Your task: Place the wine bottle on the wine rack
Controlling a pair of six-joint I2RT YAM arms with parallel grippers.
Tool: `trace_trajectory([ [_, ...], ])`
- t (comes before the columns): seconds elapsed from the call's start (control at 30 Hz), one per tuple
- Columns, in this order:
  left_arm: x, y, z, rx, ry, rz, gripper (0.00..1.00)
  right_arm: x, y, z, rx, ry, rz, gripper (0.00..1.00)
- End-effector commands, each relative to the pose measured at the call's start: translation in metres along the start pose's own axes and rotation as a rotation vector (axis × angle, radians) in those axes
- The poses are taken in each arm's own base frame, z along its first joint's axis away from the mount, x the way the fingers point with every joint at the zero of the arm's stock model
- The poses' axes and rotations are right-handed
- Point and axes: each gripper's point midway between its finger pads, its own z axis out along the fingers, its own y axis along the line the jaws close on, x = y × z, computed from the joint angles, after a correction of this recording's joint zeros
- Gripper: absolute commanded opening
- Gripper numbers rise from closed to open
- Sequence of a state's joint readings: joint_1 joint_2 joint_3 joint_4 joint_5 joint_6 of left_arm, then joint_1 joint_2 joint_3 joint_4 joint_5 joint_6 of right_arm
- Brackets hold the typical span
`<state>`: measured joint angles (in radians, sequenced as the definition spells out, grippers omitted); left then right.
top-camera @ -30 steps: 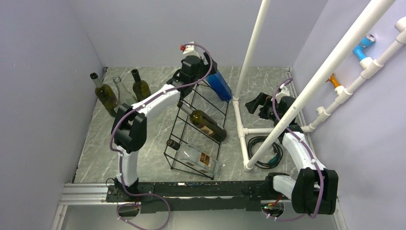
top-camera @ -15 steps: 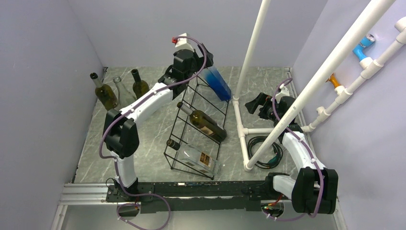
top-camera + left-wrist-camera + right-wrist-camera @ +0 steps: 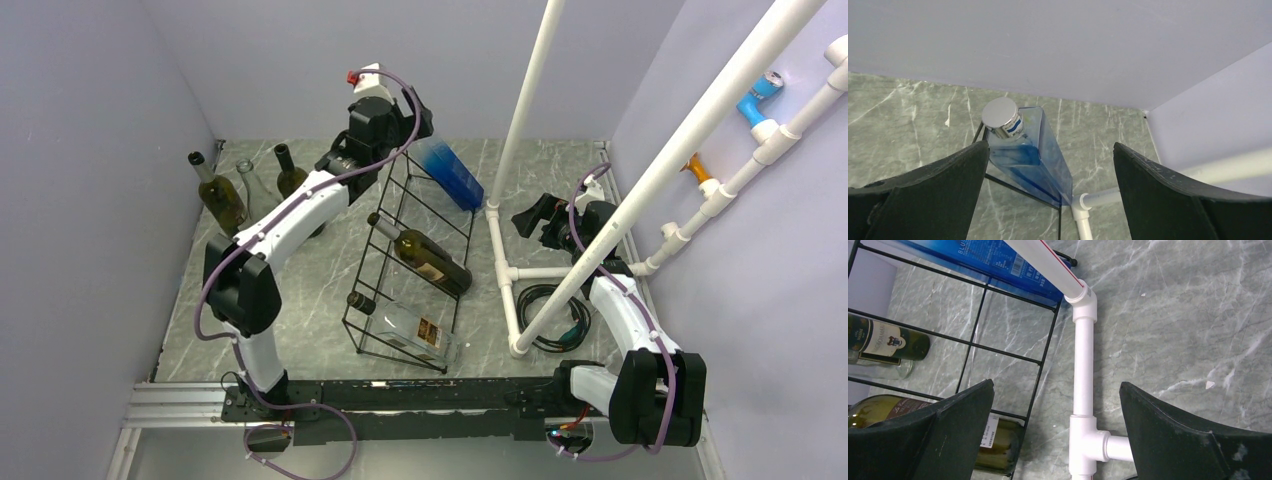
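Observation:
The wine bottle, a blue square one with a silver cap, lies slanted in the top opening of the black wire wine rack. It rests free of both grippers. My left gripper is open, up behind the rack's far end. In the left wrist view its fingers stand wide apart, back from the cap, with nothing between them. A green bottle and a clear bottle lie lower in the rack. My right gripper is open over the white pipe beside the rack.
Three bottles stand at the far left: two green and a clear one. A white PVC pipe frame runs along the rack's right side and rises overhead. A black cable coil lies beside it. Walls close in on three sides.
My left gripper has let go of the blue bottle, opened fully and drawn back up and to the left. The bottle stays in the rack. The right arm has not moved.

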<state>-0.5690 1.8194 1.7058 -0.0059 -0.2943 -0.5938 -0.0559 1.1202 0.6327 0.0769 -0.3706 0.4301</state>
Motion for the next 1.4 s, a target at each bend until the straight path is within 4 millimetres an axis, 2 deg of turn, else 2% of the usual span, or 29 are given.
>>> trace_trajectory([
  [0.0,-0.046,-0.014,-0.034,0.028,-0.048,0.029,1.00,-0.022,0.012,-0.001,-0.031,-0.058,-0.030,1.00],
  [0.2,-0.067,-0.015,-0.081,0.070,-0.041,0.120,1.00,-0.021,0.009,0.001,-0.021,-0.055,-0.028,1.00],
  [0.4,-0.100,0.018,-0.152,0.007,-0.089,0.259,1.00,-0.025,0.009,-0.004,-0.006,-0.077,-0.038,1.00],
  [0.6,-0.098,0.065,-0.217,-0.086,-0.119,0.320,1.00,-0.025,0.007,-0.004,0.000,-0.085,-0.035,1.00],
  [0.67,-0.098,0.074,-0.238,-0.091,-0.138,0.318,1.00,-0.024,0.007,-0.002,-0.003,-0.082,-0.032,1.00],
  [0.77,-0.092,0.086,-0.258,-0.103,-0.137,0.329,1.00,-0.023,0.005,-0.001,0.003,-0.072,-0.029,1.00],
  [0.93,-0.079,0.112,-0.274,-0.178,-0.094,0.373,0.99,-0.027,0.007,-0.003,0.013,-0.069,-0.033,1.00],
  [1.07,-0.077,0.129,-0.275,-0.260,-0.101,0.391,1.00,-0.024,0.007,-0.010,0.016,-0.076,-0.029,1.00],
  [1.17,-0.075,0.134,-0.266,-0.295,-0.094,0.415,0.99,-0.013,0.003,-0.010,0.019,-0.049,-0.031,1.00],
  [1.23,-0.070,0.139,-0.253,-0.338,-0.072,0.436,1.00,-0.007,-0.002,-0.011,0.036,-0.051,-0.037,1.00],
  [1.37,-0.072,0.142,-0.228,-0.391,-0.037,0.430,1.00,-0.007,-0.004,-0.011,0.037,-0.055,-0.049,1.00],
])
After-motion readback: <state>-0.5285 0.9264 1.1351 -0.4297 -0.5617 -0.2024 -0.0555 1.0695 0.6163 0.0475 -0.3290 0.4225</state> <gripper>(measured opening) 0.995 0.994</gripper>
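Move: The near green wine bottle, standing on the table, is about 26 cm to my left hand's left, 4 cm back and 19 cm below. The clear bottle stands some 8 cm to the left of it and 4 cm nearer my base, with the far-left dark bottle about 16 cm left of it and 2 cm nearer. The blue bottle on the rack lies 5 cm ahead of my left hand, 3 cm right, 18 cm below. From my right hand the near green wine bottle is roughly 46 cm left, 8 cm ahead. I leave the racked blue bottle with my left hand, fingers staying wide open, and swing about 20 cm back and 20 cm left towards the standing green wine bottle. I rise some 10 cm in the first half and sink back to nearly the starting height, edging slightly forward at the end, as the wrist rolls its left side up by almost 30 degrees and turns a little counter-clockwise. ##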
